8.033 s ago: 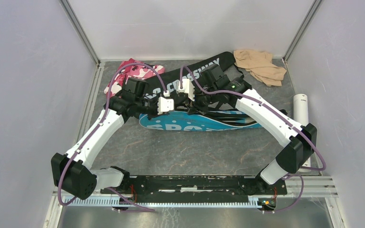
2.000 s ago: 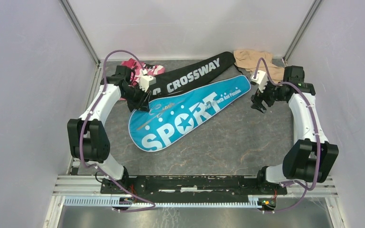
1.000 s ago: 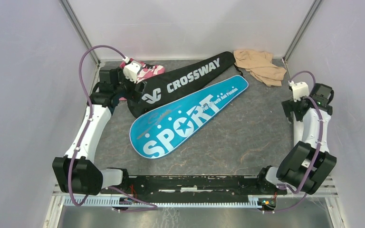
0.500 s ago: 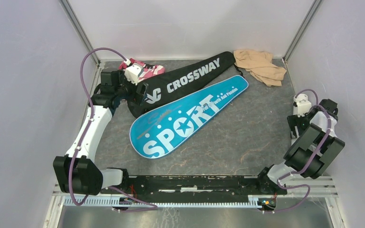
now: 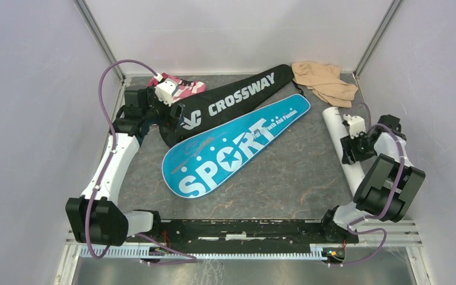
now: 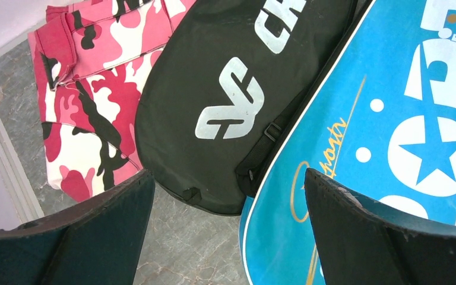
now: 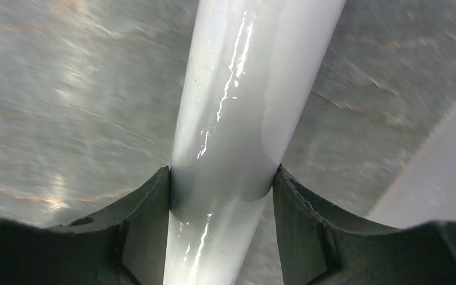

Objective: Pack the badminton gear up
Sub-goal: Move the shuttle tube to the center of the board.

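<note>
The long white tube (image 5: 335,120) lies slanted at the right of the table, and my right gripper (image 5: 352,149) is shut on its middle. In the right wrist view both fingers (image 7: 145,214) press against the sides of the glossy tube (image 7: 243,101). The black "CROSSWAY" racket cover (image 5: 237,98) lies diagonally at the back. The blue "SPORT" racket cover (image 5: 231,148) lies beside it, nearer me. My left gripper (image 5: 171,116) hangs open above the wide end of the black cover (image 6: 237,89), with the blue cover (image 6: 392,148) under its right finger.
A pink-and-white camouflage cloth (image 5: 184,88) lies at the back left, partly under the black cover. A beige cloth (image 5: 323,80) is bunched in the back right corner. Walls close in the table on the left, back and right.
My right gripper has closed on the white tube and drawn it from the right wall in toward the table. The left arm has moved and opened its gripper.
</note>
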`<action>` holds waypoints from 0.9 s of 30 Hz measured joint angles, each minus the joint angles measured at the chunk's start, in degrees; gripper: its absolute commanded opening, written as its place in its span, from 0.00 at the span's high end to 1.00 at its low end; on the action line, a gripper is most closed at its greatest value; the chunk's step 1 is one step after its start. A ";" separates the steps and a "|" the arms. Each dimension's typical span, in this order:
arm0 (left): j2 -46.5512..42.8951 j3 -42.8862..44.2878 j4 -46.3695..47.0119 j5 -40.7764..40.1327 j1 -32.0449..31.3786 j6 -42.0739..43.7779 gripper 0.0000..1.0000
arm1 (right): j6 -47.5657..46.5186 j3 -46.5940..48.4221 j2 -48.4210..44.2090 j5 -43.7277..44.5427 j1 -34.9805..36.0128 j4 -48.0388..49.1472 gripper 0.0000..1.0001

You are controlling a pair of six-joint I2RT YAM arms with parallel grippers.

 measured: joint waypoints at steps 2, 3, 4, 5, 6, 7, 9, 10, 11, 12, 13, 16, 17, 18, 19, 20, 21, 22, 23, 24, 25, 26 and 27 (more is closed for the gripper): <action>-0.28 0.00 0.11 0.37 0.02 0.00 0.00 | 2.03 0.00 0.00 -2.78 1.95 -0.22 0.63; -0.35 0.00 0.26 0.44 0.00 0.00 0.00 | 3.58 0.00 0.00 -4.17 2.60 -0.17 0.63; -0.39 0.00 0.42 0.52 0.00 0.00 0.00 | 6.23 -0.04 0.00 -6.16 3.26 0.22 0.63; -0.44 0.00 0.57 0.63 0.00 0.00 0.00 | 8.55 -0.11 0.00 -7.56 3.65 0.94 0.63; -0.44 0.00 0.68 0.68 0.00 0.00 0.00 | 10.75 -0.28 0.00 -8.59 3.93 1.75 0.62; -0.44 0.00 0.79 0.79 0.00 0.00 0.00 | 13.66 -0.74 -0.02 -9.81 4.46 3.30 0.61; -0.44 -0.02 0.83 0.83 0.00 0.00 0.00 | 19.32 -2.23 -0.02 -11.47 5.60 6.64 0.56; -0.48 -0.09 0.85 0.85 0.00 0.02 0.00 | 22.58 -3.37 -0.02 -12.07 6.47 8.59 0.54; -0.48 -0.13 0.83 0.85 0.00 0.02 0.00 | 24.92 -4.24 -0.02 -12.52 7.26 9.92 0.51; -0.48 -0.15 0.85 0.85 0.00 0.02 0.00 | 28.06 -5.16 -0.20 -13.42 8.26 11.76 0.45; -0.50 -0.20 0.85 0.85 0.00 0.02 0.00 | 30.38 -5.86 -0.35 -13.81 9.20 13.31 0.38; -0.70 -0.31 0.83 0.87 0.00 0.02 0.00 | 37.86 -8.02 -0.68 -14.86 12.13 18.34 0.17; -0.74 -0.31 0.85 0.92 0.00 0.02 0.00 | 39.63 -8.63 -0.74 -15.26 12.81 19.65 0.13; -0.79 -0.31 0.83 0.92 0.00 0.02 0.00 | 41.05 -9.35 -0.74 -15.76 13.62 20.96 0.10; -0.81 -0.31 0.83 0.96 0.00 0.02 0.00 | 42.45 -10.10 -0.74 -16.20 14.53 22.01 0.08; -0.85 -0.33 0.85 0.98 0.00 0.04 0.00 | 43.69 -10.69 -0.74 -16.61 15.50 22.60 0.05; -0.92 -0.39 0.85 1.01 0.00 0.02 0.00 | 44.83 -11.13 -0.74 -17.07 16.33 23.04 0.04; -1.03 -0.50 0.85 1.05 0.00 0.02 0.00 | 45.77 -11.37 -0.74 -17.81 17.20 23.45 0.03; -1.14 -0.63 0.85 1.09 0.00 0.02 0.00 | 46.60 -11.45 -0.74 -18.38 17.92 23.76 0.02; -1.25 -0.74 0.83 1.25 0.00 0.02 0.00 | 47.17 -11.45 -0.74 -19.06 18.51 24.04 0.02; -1.36 -0.87 0.85 1.38 0.00 0.02 0.00 | 47.71 -11.45 -0.74 -19.80 19.17 24.46 0.02; -1.46 -0.98 0.85 1.44 0.02 0.02 0.00 | 47.91 -11.45 -0.83 -20.44 19.69 24.74 0.02; -1.57 -1.09 0.83 1.49 0.00 0.02 0.00 | 47.91 -11.45 -0.98 -20.81 20.00 24.79 0.02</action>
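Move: The shuttle tube is already in my right hand, gripped near its middle and low over the floor. I'm taking it to bare floor some 18 cm to the left and 5 cm ahead, about 3 cm below. The blue bag's middle lies roughly 47 cm left and 4 cm ahead; the brown cloth is about 31 cm ahead and 10 cm left. From my left hand that bare spot is some 52 cm right, 5 cm back and 18 cm below. Keeping my right-hand grip, I sweep the shuttle tube some 18 cm left and about 5 cm forward, low along the floor towards the blue bag. As it travels I swing the tube clockwise and tilt my fingertips over to the left, some 35 degrees. Over the last third, still drifting left, my fingers open wide and let the tube go. ##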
